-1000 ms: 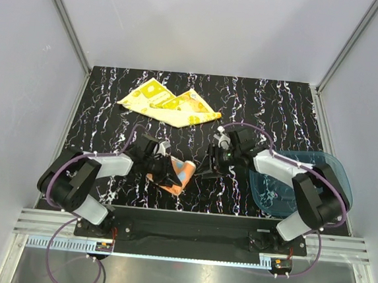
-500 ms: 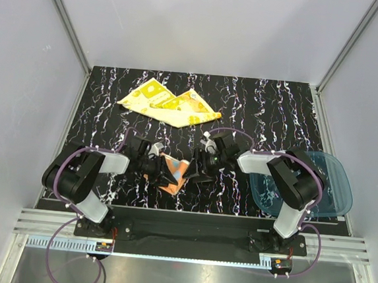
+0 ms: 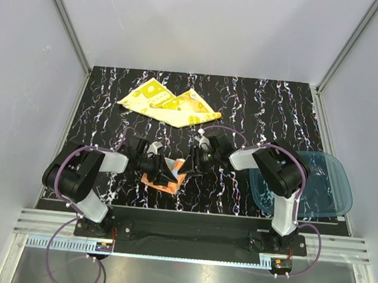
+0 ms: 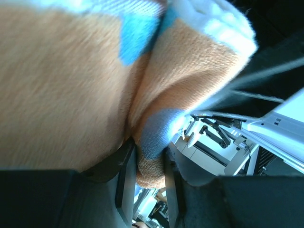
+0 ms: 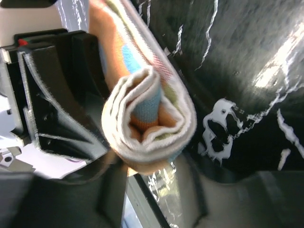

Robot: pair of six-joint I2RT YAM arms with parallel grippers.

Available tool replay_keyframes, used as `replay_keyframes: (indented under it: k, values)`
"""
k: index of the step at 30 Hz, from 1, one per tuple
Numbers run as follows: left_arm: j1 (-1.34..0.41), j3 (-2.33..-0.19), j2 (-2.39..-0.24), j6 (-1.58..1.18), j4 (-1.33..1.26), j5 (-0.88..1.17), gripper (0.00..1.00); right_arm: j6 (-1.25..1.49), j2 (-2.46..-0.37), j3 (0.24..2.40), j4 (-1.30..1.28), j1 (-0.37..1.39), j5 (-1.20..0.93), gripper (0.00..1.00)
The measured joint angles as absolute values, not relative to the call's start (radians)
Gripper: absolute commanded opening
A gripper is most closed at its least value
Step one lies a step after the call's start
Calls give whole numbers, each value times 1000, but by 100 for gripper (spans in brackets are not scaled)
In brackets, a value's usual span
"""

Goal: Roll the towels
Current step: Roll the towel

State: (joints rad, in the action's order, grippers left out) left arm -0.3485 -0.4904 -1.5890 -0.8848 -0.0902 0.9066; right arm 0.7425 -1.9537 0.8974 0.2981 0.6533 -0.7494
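Note:
The orange towel (image 3: 173, 174) with light-blue dots lies bunched near the front of the table, between both grippers. My left gripper (image 3: 159, 172) is shut on a fold of it; in the left wrist view the orange cloth (image 4: 71, 95) fills the frame and a fold is pinched between the dark fingers (image 4: 126, 180). My right gripper (image 3: 191, 163) has the rolled end (image 5: 142, 102) of the same towel between its blurred fingers (image 5: 111, 190), closing on its sides. The yellow towel (image 3: 169, 105) lies loosely folded at the back, untouched.
A translucent blue tray (image 3: 321, 186) sits at the right front, beside the right arm. The tabletop (image 3: 271, 109) is black marble with white streaks, walled in by grey panels on three sides.
My right gripper has moved left from near the tray onto the orange towel's end and is closing there. The left gripper stayed on the towel, which is now more tightly bundled.

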Motion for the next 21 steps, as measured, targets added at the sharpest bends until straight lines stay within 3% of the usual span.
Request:
replay_keyframes:
  k: [3,5,12,21]
  values:
    - [-345,-490,-1589,-887,-93,906,35,756,-1977,901,321,654,-752,34]
    - [-344,-490,-1589,-886,-92,905,43,760,-1980,905,311,656,-748,29]
    - [-345,-515,-1523,-812,61,825,58,720,-1975,985,138,672,-679,25]
    - [-422,-659,-1264,-678,439,443,62,625,-1913,1132,-238,733,-458,24]
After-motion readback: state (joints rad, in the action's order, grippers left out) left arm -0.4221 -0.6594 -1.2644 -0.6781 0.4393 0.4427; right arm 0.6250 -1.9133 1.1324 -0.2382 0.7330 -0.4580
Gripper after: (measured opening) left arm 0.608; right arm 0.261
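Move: Around the roll's far end the right hand's fingers stand open, that end lying about 1 cm to its left and 1 cm ahead. Seen from the left hand, which still pinches the nearer part of the roll, the same end is roughly 6 cm ahead and 3 cm to the right. The flat flap of the towel lies some 7 cm left of the right hand and 4 cm back, 2 cm lower; the yellow towel is about 21 cm ahead and 6 cm left of it. Closing on the far end of the roll, the right hand pinches it between its fingers, staying within about a centimetre of its place while the fingers tip some 20 degrees steeper downward. The left fingers open and let go of the nearer part, then the hand draws off about 4 cm left and 3 cm up, also tipping more steeply down. ##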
